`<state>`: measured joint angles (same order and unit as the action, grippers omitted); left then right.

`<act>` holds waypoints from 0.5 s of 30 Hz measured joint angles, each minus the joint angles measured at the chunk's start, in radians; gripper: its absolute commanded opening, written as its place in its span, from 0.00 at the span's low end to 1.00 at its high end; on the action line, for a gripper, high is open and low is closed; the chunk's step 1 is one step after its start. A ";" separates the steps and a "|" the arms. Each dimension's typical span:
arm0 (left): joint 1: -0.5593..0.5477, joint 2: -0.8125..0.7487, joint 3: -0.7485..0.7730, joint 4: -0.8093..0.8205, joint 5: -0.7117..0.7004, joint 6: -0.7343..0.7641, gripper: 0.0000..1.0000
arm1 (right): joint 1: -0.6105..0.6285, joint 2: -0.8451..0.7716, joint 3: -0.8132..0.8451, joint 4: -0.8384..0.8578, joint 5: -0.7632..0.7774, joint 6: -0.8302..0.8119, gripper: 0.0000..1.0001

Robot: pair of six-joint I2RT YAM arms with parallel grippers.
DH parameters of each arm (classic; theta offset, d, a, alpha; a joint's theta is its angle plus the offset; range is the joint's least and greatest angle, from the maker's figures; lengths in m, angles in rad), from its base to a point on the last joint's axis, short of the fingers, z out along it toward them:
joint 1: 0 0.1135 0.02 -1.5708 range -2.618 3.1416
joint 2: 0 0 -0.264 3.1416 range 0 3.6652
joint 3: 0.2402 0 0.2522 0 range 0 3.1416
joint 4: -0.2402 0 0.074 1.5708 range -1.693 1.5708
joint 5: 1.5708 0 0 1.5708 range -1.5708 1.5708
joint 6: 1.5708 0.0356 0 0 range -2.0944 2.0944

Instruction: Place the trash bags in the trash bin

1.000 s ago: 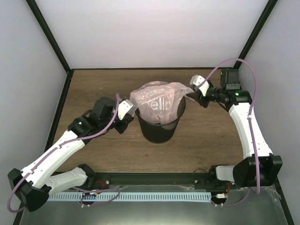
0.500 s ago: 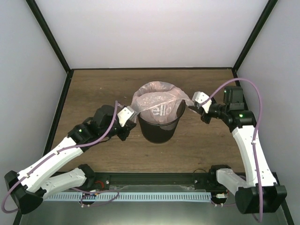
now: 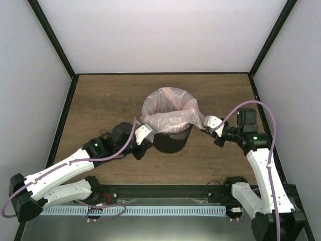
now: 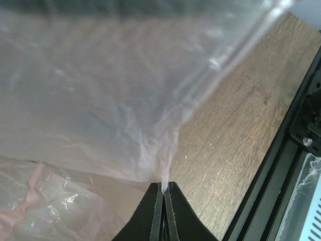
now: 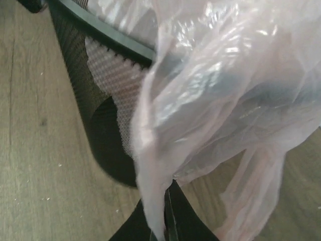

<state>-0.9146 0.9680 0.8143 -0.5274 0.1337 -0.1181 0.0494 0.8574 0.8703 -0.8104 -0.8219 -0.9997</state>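
A pale-pink translucent trash bag [image 3: 168, 113] is spread over the mouth of the black mesh trash bin [image 3: 173, 140] in the middle of the table, its edge draped over the rim. My left gripper [image 3: 146, 134] is low at the bin's left side, shut on the bag's left edge [image 4: 163, 178], which stretches up from between the jaws. My right gripper [image 3: 204, 124] is at the bin's right side, shut on the bag's right edge [image 5: 155, 201]. The bin's mesh wall [image 5: 100, 100] shows in the right wrist view behind the plastic.
The bin stands on a brown wooden table [image 3: 100, 100] closed in by white walls with black corner posts. A black rail [image 3: 165, 191] runs along the near edge between the two arm bases.
Both grippers have come down and toward the near side next to the bin, pulling the bag down over its rim. The bag stood bunched above the bin; now it lies lower, lining the mouth.
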 measured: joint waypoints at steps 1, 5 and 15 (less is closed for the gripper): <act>-0.003 0.005 -0.011 0.010 -0.001 -0.008 0.04 | 0.000 -0.006 -0.023 0.003 0.000 -0.005 0.01; -0.007 0.045 -0.044 0.060 -0.018 -0.036 0.04 | 0.000 -0.006 -0.110 0.035 0.008 -0.016 0.01; -0.008 0.080 -0.152 0.156 -0.124 -0.134 0.04 | 0.000 0.043 -0.241 0.175 0.042 -0.021 0.01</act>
<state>-0.9230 1.0481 0.6624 -0.3717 0.0097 -0.2523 0.0494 0.9005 0.6289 -0.6350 -0.7795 -1.0203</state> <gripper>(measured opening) 0.041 0.010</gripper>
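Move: Between the two hands stands the trash bin: its middle is about 11 cm ahead, 11 cm right and 7 cm below the left hand, and some 6 cm ahead, 13 cm left and 11 cm below the right. The bag's mouth sits over it, roughly 12 cm ahead and 11 cm right of the left hand and 7 cm ahead and 13 cm left of the right, about 5 cm above the left hand and level with the right. Pulling the near edge of the trash bag down outside the bin, both hands sink almost straight down with fingers still shut on the plastic. The right drops about 8 cm and tips slightly downward; the left drops some 6 cm, easing a little forward as it turns roughly 10 degrees counter-clockwise. ##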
